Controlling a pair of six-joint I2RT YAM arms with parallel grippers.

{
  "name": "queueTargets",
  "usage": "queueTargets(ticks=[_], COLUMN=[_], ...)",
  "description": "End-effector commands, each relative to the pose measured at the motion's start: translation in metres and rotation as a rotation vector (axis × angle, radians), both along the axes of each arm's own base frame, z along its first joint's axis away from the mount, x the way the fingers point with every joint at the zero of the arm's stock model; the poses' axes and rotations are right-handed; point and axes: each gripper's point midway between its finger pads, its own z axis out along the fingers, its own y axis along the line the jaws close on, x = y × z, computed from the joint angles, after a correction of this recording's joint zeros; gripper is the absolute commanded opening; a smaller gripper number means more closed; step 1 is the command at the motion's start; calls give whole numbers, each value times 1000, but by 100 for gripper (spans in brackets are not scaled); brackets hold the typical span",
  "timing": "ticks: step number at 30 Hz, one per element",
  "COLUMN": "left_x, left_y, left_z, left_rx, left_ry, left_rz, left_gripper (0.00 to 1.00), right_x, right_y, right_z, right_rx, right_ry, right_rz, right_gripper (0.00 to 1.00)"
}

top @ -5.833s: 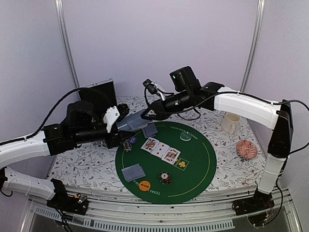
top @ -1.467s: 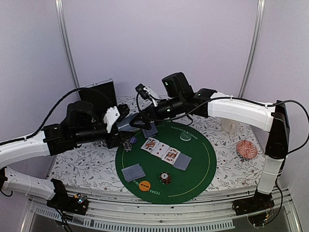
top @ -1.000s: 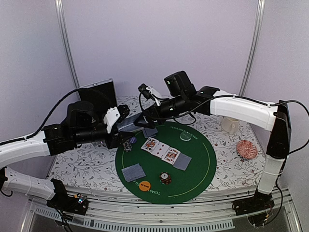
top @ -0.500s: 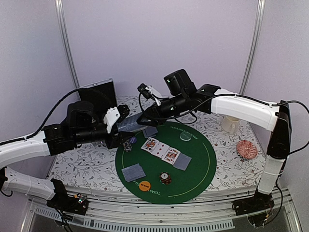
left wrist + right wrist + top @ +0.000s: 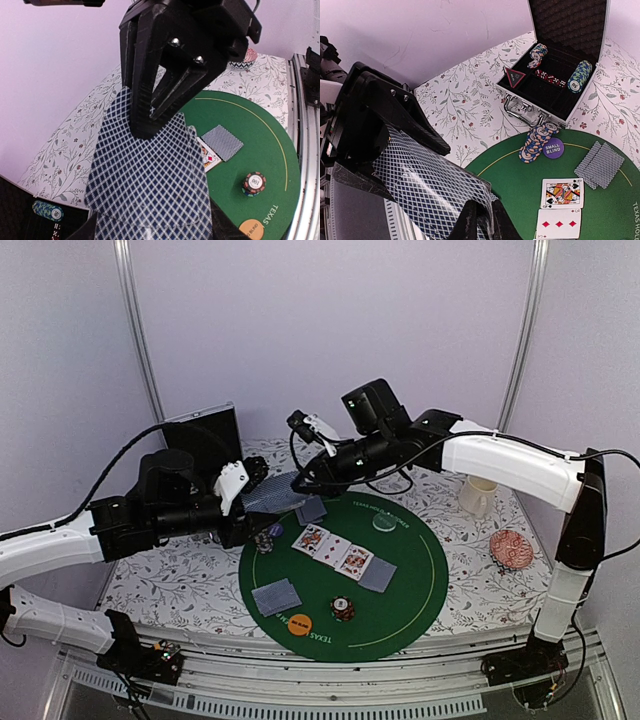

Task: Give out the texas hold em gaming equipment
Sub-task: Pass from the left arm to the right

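Note:
My left gripper (image 5: 256, 490) is shut on a deck of cards (image 5: 150, 185) with blue diamond backs, held above the table's left rear; its fingers (image 5: 226, 228) flank the deck. My right gripper (image 5: 484, 221) is slightly open at the right end of the deck. On the green mat (image 5: 415, 585) lie three face-up cards (image 5: 333, 551), a face-down card (image 5: 377, 575), two face-down pairs (image 5: 276, 596) (image 5: 311, 510), chip stacks (image 5: 343, 609) (image 5: 536, 142), an orange disc (image 5: 299, 622), a clear disc (image 5: 384, 523) and a purple small-blind disc (image 5: 553, 148).
An open metal case (image 5: 555, 85) at the back left holds chips, dice and a red-edged triangle marker (image 5: 514, 76). A white mug (image 5: 478, 494) and a red patterned bowl (image 5: 513, 549) stand on the right of the floral tablecloth.
The right gripper has closed a little and shifted slightly. The left arm and the deck have stayed still.

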Motion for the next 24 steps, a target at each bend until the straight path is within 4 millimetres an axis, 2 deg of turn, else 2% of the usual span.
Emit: queueTargets(ticks=[1, 4, 15, 24], left_x=[-2, -2, -3, -6], left_y=[-4, -4, -3, -2], left_z=[7, 7, 11, 18], left_rx=[-27, -29, -39, -65], left_ry=[-21, -21, -30, -45], left_rz=[-20, -21, -20, -31], left_gripper=[51, 51, 51, 51], right_x=[0, -1, -6, -7], right_y=[-2, 1, 14, 20], right_z=[18, 16, 11, 5], right_rx=[18, 20, 51, 78], right_ry=[-26, -14, 41, 97], right_rz=[-2, 10, 75, 98], right_gripper=[13, 18, 52, 62])
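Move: My left hand already holds the blue-backed deck; its middle is about 2 cm ahead of that hand, 3 cm to its right and a touch lower. From my nearly shut right hand the deck's middle is some 4 cm left and 2 cm back, about level. Roughly 25 cm below my right hand lie the face-up cards, about 4 cm ahead and 3 cm right, and the small blind button, about 10 cm ahead and 11 cm left. I spread my right fingers from almost shut at the deck's free end to a bit over half open, so that they straddle it. Meanwhile I edge the right hand about 1 cm left, further over the deck towards my left hand, and 1 cm back; it lifts slightly and sinks again, turning some 5 degrees counter-clockwise. My left hand keeps its grip, almost still. ##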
